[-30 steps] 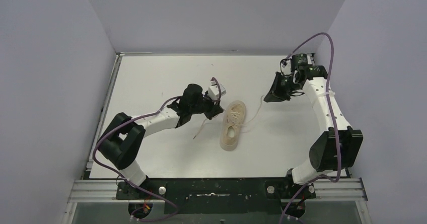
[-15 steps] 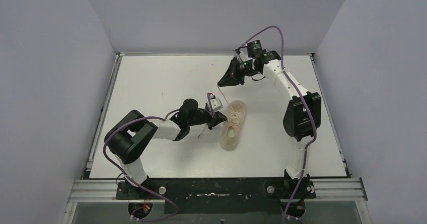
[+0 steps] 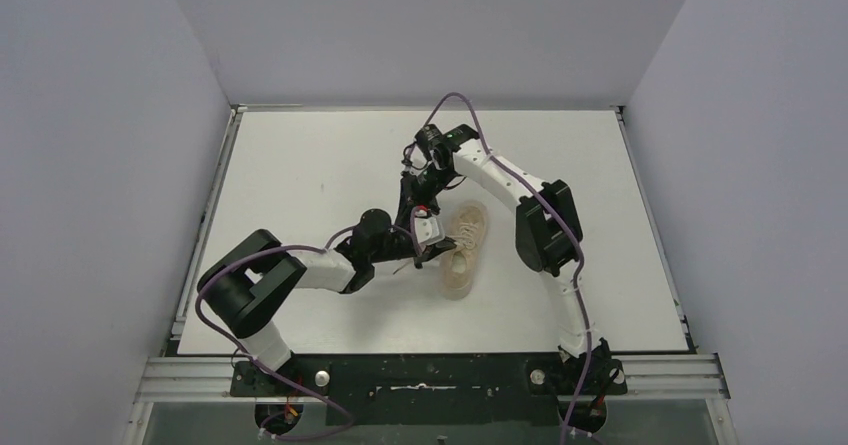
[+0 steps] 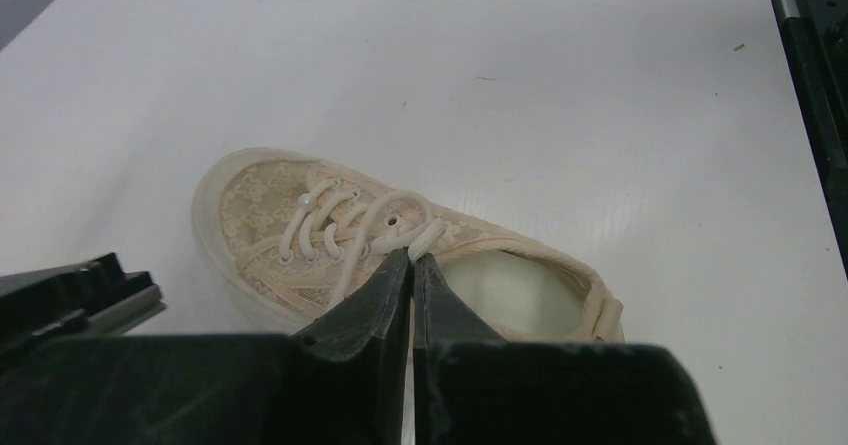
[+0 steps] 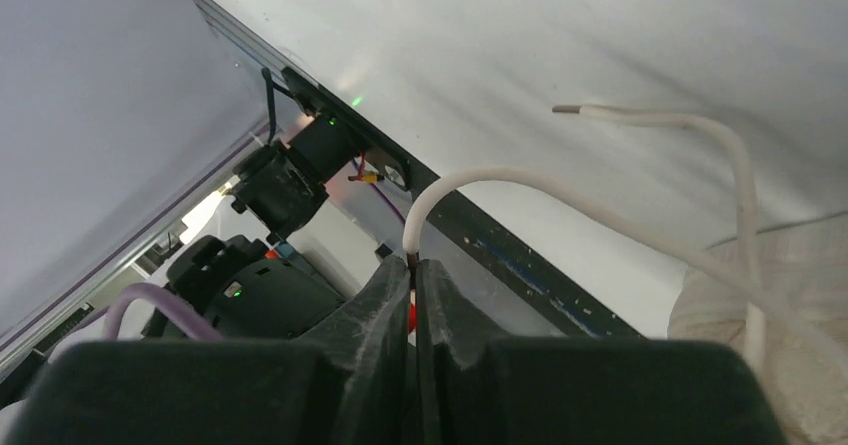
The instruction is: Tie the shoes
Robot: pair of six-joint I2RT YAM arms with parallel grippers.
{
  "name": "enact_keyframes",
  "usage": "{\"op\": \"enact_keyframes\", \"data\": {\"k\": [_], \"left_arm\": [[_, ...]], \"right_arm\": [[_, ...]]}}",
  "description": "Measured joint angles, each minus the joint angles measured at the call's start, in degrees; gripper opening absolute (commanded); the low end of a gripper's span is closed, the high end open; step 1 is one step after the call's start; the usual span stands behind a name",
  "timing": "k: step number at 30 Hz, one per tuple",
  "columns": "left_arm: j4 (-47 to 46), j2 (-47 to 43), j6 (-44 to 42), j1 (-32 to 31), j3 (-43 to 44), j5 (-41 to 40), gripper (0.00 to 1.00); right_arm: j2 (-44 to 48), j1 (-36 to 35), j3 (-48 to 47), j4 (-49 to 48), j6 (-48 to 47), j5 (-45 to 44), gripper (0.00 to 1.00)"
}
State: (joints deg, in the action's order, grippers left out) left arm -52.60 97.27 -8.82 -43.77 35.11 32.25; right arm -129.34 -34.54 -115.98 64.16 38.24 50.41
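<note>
The cream shoe [image 3: 468, 227] lies mid-table, toe toward the far wall; the left wrist view shows it [image 4: 270, 205] from its side. My left gripper [image 4: 412, 256] is shut on a lace [image 4: 431, 235] at the top eyelets, beside the shoe's opening. From the top, that left gripper [image 3: 438, 248] touches the shoe's left side. My right gripper [image 3: 413, 203] hangs just left of the toe, crossing over the left wrist. In its own view the right gripper [image 5: 414, 262] is shut on the tip of a long lace [image 5: 480, 175] arching back toward the shoe [image 5: 770, 365]. A second lace end [image 5: 640, 117] curls free.
Purple cables [image 3: 455, 100] loop off both arms. The left arm's black body [image 5: 270, 295] fills the lower left of the right wrist view. Grey walls close in the white table [image 3: 300, 155] on three sides. A black rail [image 3: 430, 375] runs along the near edge.
The right arm has swung from the table's far right across to the shoe's left, carrying its lace end along. The left gripper has slid toward the near edge, up against the shoe.
</note>
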Motion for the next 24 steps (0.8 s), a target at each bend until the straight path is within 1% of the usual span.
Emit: {"op": "enact_keyframes", "data": {"k": [1,2,3,4,7,9,13,15,17,20,24], "left_arm": [[0.1,-0.5,-0.7,-0.1,-0.2,0.0,0.00],[0.1,-1.0,-1.2,-0.1,-0.3,0.0,0.00],[0.1,-1.4,-1.5,-0.1,-0.3,0.1,0.00],[0.1,-1.5,-2.0,-0.2,-0.3,0.4,0.00],[0.2,-1.5,-2.2,-0.1,-0.3,0.5,0.00],[0.2,-1.5,-1.2,0.2,-0.3,0.7,0.00],[1.0,-1.1,4.2,1.7,0.5,1.4,0.00],[3.3,-0.8,7.8,2.9,2.4,2.3,0.00],[7.4,-0.7,11.1,3.7,5.7,3.4,0.00],[13.1,-0.7,14.6,4.5,10.2,4.9,0.00],[18.4,-0.7,18.3,5.1,12.4,7.1,0.00]], "right_arm": [[-0.1,-0.5,0.2,1.3,-0.3,0.0,0.25],[-0.1,-0.8,0.3,2.5,-0.8,0.0,0.40],[-0.1,-0.8,0.3,3.4,-1.1,0.0,0.50],[-0.1,-0.6,0.3,3.6,-1.5,0.0,0.54],[0.5,1.7,1.2,3.7,-1.7,-0.5,0.62],[2.1,4.5,2.8,2.4,-1.4,-1.3,0.66],[8.7,13.4,5.9,-1.7,-2.1,-5.5,0.68],[14.1,17.4,10.0,-4.8,-3.5,-8.4,0.69],[21.7,20.0,17.0,-7.9,-6.1,-12.5,0.71],[32.8,19.1,27.6,-12.1,-10.7,-18.3,0.71],[48.2,11.7,43.9,-20.8,-20.0,-26.6,0.70]]}}
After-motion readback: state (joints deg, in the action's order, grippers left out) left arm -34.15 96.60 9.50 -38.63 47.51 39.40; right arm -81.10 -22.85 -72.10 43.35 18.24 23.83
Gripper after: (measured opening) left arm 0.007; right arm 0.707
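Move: The right hand, a lace end between its shut fingers, is past the shoe on its left side: the shoe's middle lies about 13 cm to its right, 2 cm back and 11 cm below. The lace held by the left fingers is some 10 cm right, 3 cm back and 4 cm lower; the loose lace end is roughly 5 cm back, 1 cm left and 14 cm below. From the left hand, the shoe's middle is 3 cm right, 1 cm ahead and 7 cm down. Rightward in a sweeping arc the right hand leaves the lace end it was holding: its fingers spread wide as it starts, then it swings forward and about 17 cm right past the shoe, rising some 4 cm, and draws back level with its start while its fingertips swing forward. The left hand still pinches its lace, rises about 3 cm, eases slightly forward and rolls about its fingers, forward side dipping some 20 degrees. ##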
